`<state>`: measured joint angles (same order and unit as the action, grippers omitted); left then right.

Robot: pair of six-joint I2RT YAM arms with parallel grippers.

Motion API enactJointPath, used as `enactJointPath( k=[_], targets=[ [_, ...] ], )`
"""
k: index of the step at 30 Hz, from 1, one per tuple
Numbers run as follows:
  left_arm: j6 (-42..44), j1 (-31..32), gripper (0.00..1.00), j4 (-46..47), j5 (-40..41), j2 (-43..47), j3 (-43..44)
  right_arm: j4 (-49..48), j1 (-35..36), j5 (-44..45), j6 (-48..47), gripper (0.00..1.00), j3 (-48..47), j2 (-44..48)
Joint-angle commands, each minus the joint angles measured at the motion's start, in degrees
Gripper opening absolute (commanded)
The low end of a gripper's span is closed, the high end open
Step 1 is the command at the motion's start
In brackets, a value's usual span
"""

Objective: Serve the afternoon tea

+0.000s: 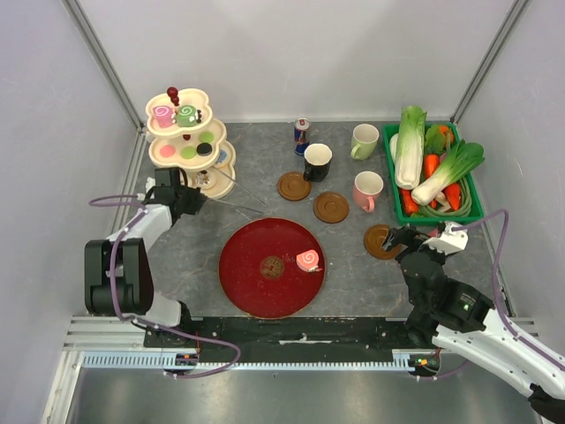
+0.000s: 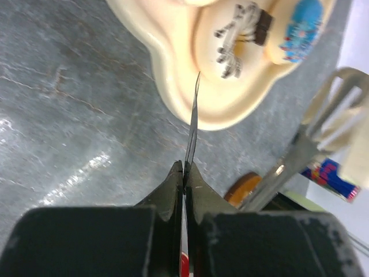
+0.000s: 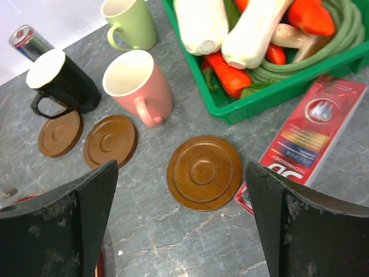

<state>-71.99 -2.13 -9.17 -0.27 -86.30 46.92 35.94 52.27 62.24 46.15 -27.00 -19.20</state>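
Observation:
A cream three-tier stand at the back left carries small pastries, among them a pink roll and a green roll. My left gripper is beside its bottom tier. It is shut on a thin metal strip, seen edge-on, apparently one arm of metal tongs. A red plate holds a pink swirl roll. My right gripper hangs open over a wooden coaster. The black mug, pink mug and green mug stand beyond it.
Two more coasters lie by the black mug. A drink can stands at the back. A green basket of toy vegetables fills the right side. A red booklet lies beside the coaster.

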Motion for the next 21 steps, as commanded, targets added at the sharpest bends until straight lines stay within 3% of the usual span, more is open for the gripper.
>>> enactJointPath(
  k=[1, 5, 10, 16, 21],
  targets=[
    [3.2, 0.2, 0.02, 0.8, -3.1, 7.5, 1.7, -9.8, 0.0, -5.9, -9.7, 0.98, 0.3, -1.6],
    [8.5, 0.2, 0.02, -1.4, -4.0, 14.8, 1.7, -15.7, 0.0, -12.9, -16.6, 0.98, -1.7, -6.6],
    [17.7, 0.2, 0.02, -5.6, -11.0, 21.5, 1.5, -19.4, 0.0, -22.8, -21.0, 0.98, -6.1, -14.6],
    [25.9, 0.2, 0.02, -16.0, -15.6, 27.5, -1.8, -17.1, 0.0, -31.0, -17.6, 0.98, -14.6, -22.6],
    [30.2, 0.1, 0.02, -17.8, -21.5, 29.5, -5.9, -19.9, 0.0, -38.0, -16.0, 0.98, -16.4, -25.4]
  ],
)
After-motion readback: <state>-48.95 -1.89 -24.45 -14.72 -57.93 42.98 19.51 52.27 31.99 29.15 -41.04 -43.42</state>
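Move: My left fingers are shut on one blade of the tongs. The red plate they are going to has its middle about 17 cm to my left hand's right, 16 back and 6 below; the tiered stand is some 9 ahead and 3 left. From my empty right hand the tongs' hinge is about 35 cm left, 11 ahead and 12 lower, the roll cake 23 left and 1 back, the pink mug 6 left and 15 ahead, the empty coaster 5 straight ahead. I lift the tongs clear with my left hand, up about 9 cm, then draw them back some 9 cm and a little right towards the plate, turning clockwise while the fingers stay shut on the blade. Meanwhile my right hand, still wide open, sweeps about 14 cm left towards the tongs' hinge end, rising a little late on and turning some 30 degrees counter-clockwise. ##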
